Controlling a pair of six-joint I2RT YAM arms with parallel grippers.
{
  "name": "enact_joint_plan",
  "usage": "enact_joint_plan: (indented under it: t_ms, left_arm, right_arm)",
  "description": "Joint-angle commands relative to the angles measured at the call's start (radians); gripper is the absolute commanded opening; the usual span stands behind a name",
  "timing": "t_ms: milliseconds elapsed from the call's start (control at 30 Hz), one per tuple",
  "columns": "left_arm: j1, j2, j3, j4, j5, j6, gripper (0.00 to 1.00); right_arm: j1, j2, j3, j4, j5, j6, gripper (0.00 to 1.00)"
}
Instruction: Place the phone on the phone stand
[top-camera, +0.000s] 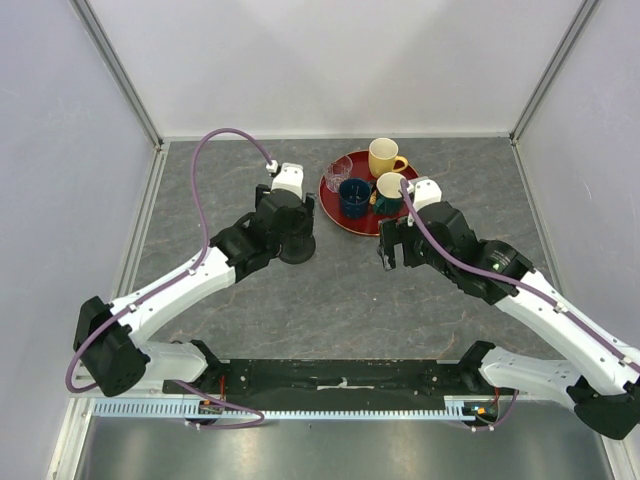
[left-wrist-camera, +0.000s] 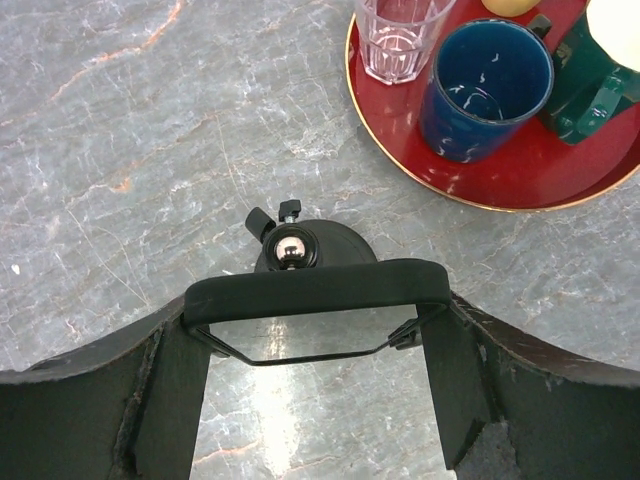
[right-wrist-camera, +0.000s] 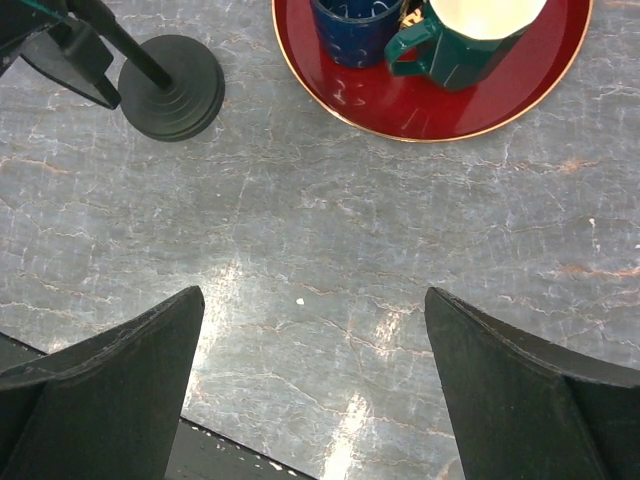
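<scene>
My left gripper (left-wrist-camera: 315, 335) is shut on the phone (left-wrist-camera: 315, 290), a fingertip on each long side. The phone shows edge-on as a black rounded bar, with its glossy face reflecting the table. It is held just on the near side of the phone stand (left-wrist-camera: 325, 245), whose chrome ball head and round black base show right behind it. I cannot tell whether phone and stand touch. In the top view the left gripper (top-camera: 285, 210) hides the phone above the stand (top-camera: 297, 247). My right gripper (right-wrist-camera: 315, 320) is open and empty over bare table, right of the stand (right-wrist-camera: 172, 88).
A round red tray (top-camera: 365, 226) stands at the back, between the two grippers. It holds a yellow mug (top-camera: 383, 157), a blue mug (top-camera: 353, 197), a green mug (top-camera: 390, 192) and a clear glass (top-camera: 338, 172). The tray (left-wrist-camera: 520, 185) is close to the stand's right.
</scene>
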Motion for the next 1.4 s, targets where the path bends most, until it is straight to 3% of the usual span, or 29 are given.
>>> enact_joint_plan:
  t_ms: [0, 133, 533, 733, 833, 867, 1100, 1367]
  left_arm:
    - [0.0, -0.044, 0.087, -0.106, 0.011, -0.13, 0.02]
    - [-0.04, -0.039, 0.148, -0.246, 0.045, -0.242, 0.02]
    - [-0.416, 0.022, 0.351, -0.735, -0.257, -0.7, 0.02]
    - [-0.583, 0.068, 0.339, -0.866, -0.32, -1.024, 0.02]
    - [-0.666, 0.15, 0.397, -1.098, -0.364, -1.304, 0.02]
    - [-0.69, 0.219, 0.455, -1.193, -0.38, -1.484, 0.02]
    - [-0.787, 0.264, 0.51, -1.251, -0.378, -1.52, 0.02]
    - [-0.794, 0.232, 0.618, -1.248, -0.387, -1.296, 0.02]
  right_arm:
    - [0.002, -0.03, 0.023, -0.013, 0.056, 0.003, 0.98]
    - [0.002, -0.037, 0.014, -0.013, 0.09, 0.003, 0.98]
    - [0.001, -0.036, -0.031, 0.011, 0.093, 0.037, 0.98]
    - [0.002, -0.06, -0.037, 0.011, 0.125, 0.044, 0.98]
    - [0.001, -0.068, -0.038, 0.023, 0.118, 0.051, 0.98]
    - [0.001, -0.074, -0.043, 0.029, 0.121, 0.051, 0.98]
    - [-0.001, -0.085, -0.072, 0.04, 0.136, 0.064, 0.98]
    - [-0.001, -0.097, -0.069, 0.042, 0.141, 0.069, 0.98]
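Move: The left hand already has the phone stand by its head; the stand's round base is nearly straight below, some 17 cm down. The bare spot near the table's front edge where it is being taken lies about 22 cm back and 10 cm to the right. The blue mug stands roughly 11 cm ahead and 16 cm to the right. From the right hand, that bare spot is some 14 cm back and 15 cm left. Still gripping the phone stand's head between its fingers, the left hand draws it back towards the robot by about 22 cm and over to the right by some 10 cm, away from the tray and nearly level, easing off at the end. Meanwhile its fingertips tip down about 15 degrees and its left side sinks. The right hand, open and touching nothing, drifts some 2.5 cm to its right. ##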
